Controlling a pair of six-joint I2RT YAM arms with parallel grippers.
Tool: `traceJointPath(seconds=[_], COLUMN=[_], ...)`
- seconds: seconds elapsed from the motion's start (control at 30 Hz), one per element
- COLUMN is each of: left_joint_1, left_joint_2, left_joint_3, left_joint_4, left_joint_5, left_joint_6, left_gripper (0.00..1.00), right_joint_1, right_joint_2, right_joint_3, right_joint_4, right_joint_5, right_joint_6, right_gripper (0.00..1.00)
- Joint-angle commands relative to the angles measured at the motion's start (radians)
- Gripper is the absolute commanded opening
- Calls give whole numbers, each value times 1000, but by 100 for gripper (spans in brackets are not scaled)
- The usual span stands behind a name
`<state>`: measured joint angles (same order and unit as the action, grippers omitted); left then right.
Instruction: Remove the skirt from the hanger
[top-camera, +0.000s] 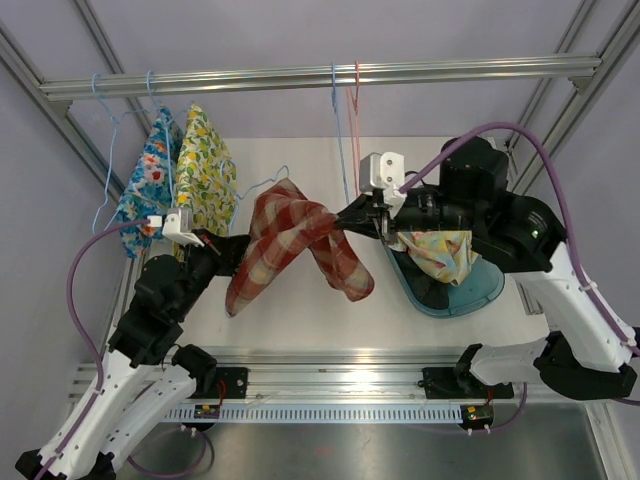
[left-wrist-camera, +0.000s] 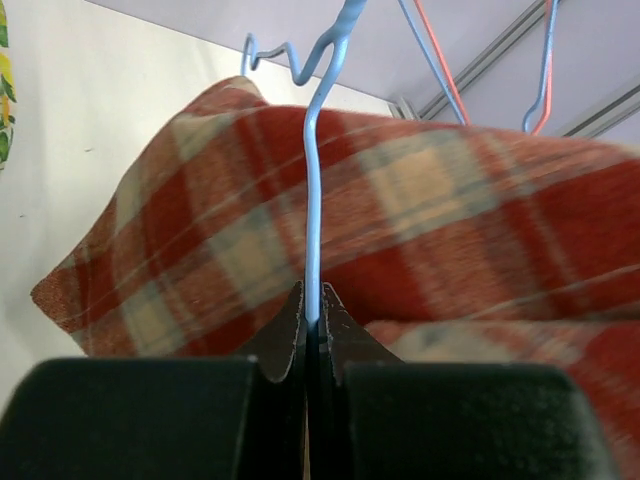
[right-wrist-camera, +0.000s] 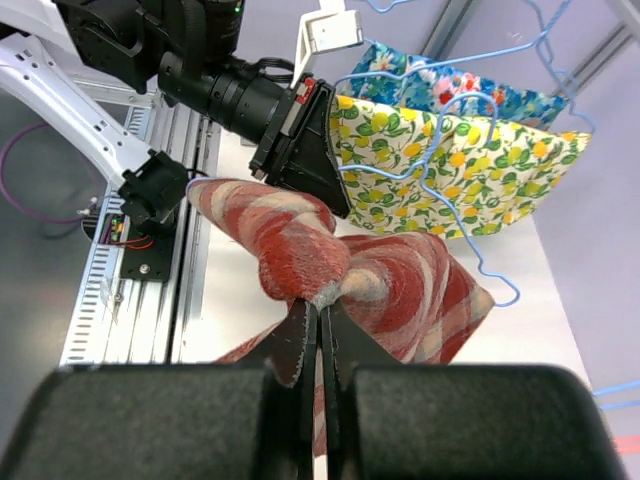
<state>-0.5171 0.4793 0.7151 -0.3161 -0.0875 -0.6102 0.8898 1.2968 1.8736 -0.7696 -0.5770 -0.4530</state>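
The red plaid skirt (top-camera: 285, 240) hangs twisted between my two grippers, above the white table. Its light blue wire hanger (top-camera: 262, 182) pokes out at the skirt's upper left. My left gripper (top-camera: 222, 243) is shut on the hanger's wire (left-wrist-camera: 312, 200), with the skirt (left-wrist-camera: 450, 220) draped right behind the fingertips (left-wrist-camera: 298, 312). My right gripper (top-camera: 350, 218) is shut on a bunched fold of the skirt (right-wrist-camera: 400, 290) at the cloth's right end. The right wrist view shows this gripper (right-wrist-camera: 322, 312) pinching the cloth and a hanger end (right-wrist-camera: 495, 285) sticking out beyond it.
A metal rail (top-camera: 320, 75) crosses the back. On it hang a blue floral garment (top-camera: 148, 180), a yellow lemon-print garment (top-camera: 205, 170), and bare blue and pink hangers (top-camera: 345, 110). A teal basin (top-camera: 470, 295) holding floral cloth (top-camera: 440, 250) sits under the right arm.
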Motion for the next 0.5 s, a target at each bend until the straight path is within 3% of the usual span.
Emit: traceJointPath(seconds=[0.0, 0.47], left_joint_1=[-1, -1], left_joint_2=[-1, 53], left_joint_3=[7, -29], left_joint_4=[17, -1], left_joint_5=[-55, -112], left_joint_6=[73, 147], left_gripper=[0, 0], right_joint_1=[-8, -9], right_joint_2=[-66, -149], right_joint_3=[64, 147], right_joint_4=[-16, -60], right_joint_5=[54, 200], right_joint_6=[-47, -59], right_gripper=[0, 0])
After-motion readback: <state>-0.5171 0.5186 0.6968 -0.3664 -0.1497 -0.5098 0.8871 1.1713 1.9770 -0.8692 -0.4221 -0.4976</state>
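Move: My right hand pinches the plaid skirt, whose middle is about 8 cm left and 9 cm below; the teal bin lies some 24 cm ahead, 28 cm right and 43 cm down. The empty blue hanger hangs about 18 cm straight ahead. From my left hand, closed on the skirt's hanger, the skirt's middle is some 11 cm right, 4 cm back and 6 cm up, and the lemon skirt 12 cm ahead, 8 cm left, 5 cm up. Keeping the plaid skirt pinched, I pull it with my right hand about 6 cm to the right and 5 cm up, away from the hanger, turning the wrist a little clockwise. My left hand keeps its grip on the hanger, sinks some 3 cm and rolls about 10 degrees, its left side rising. ##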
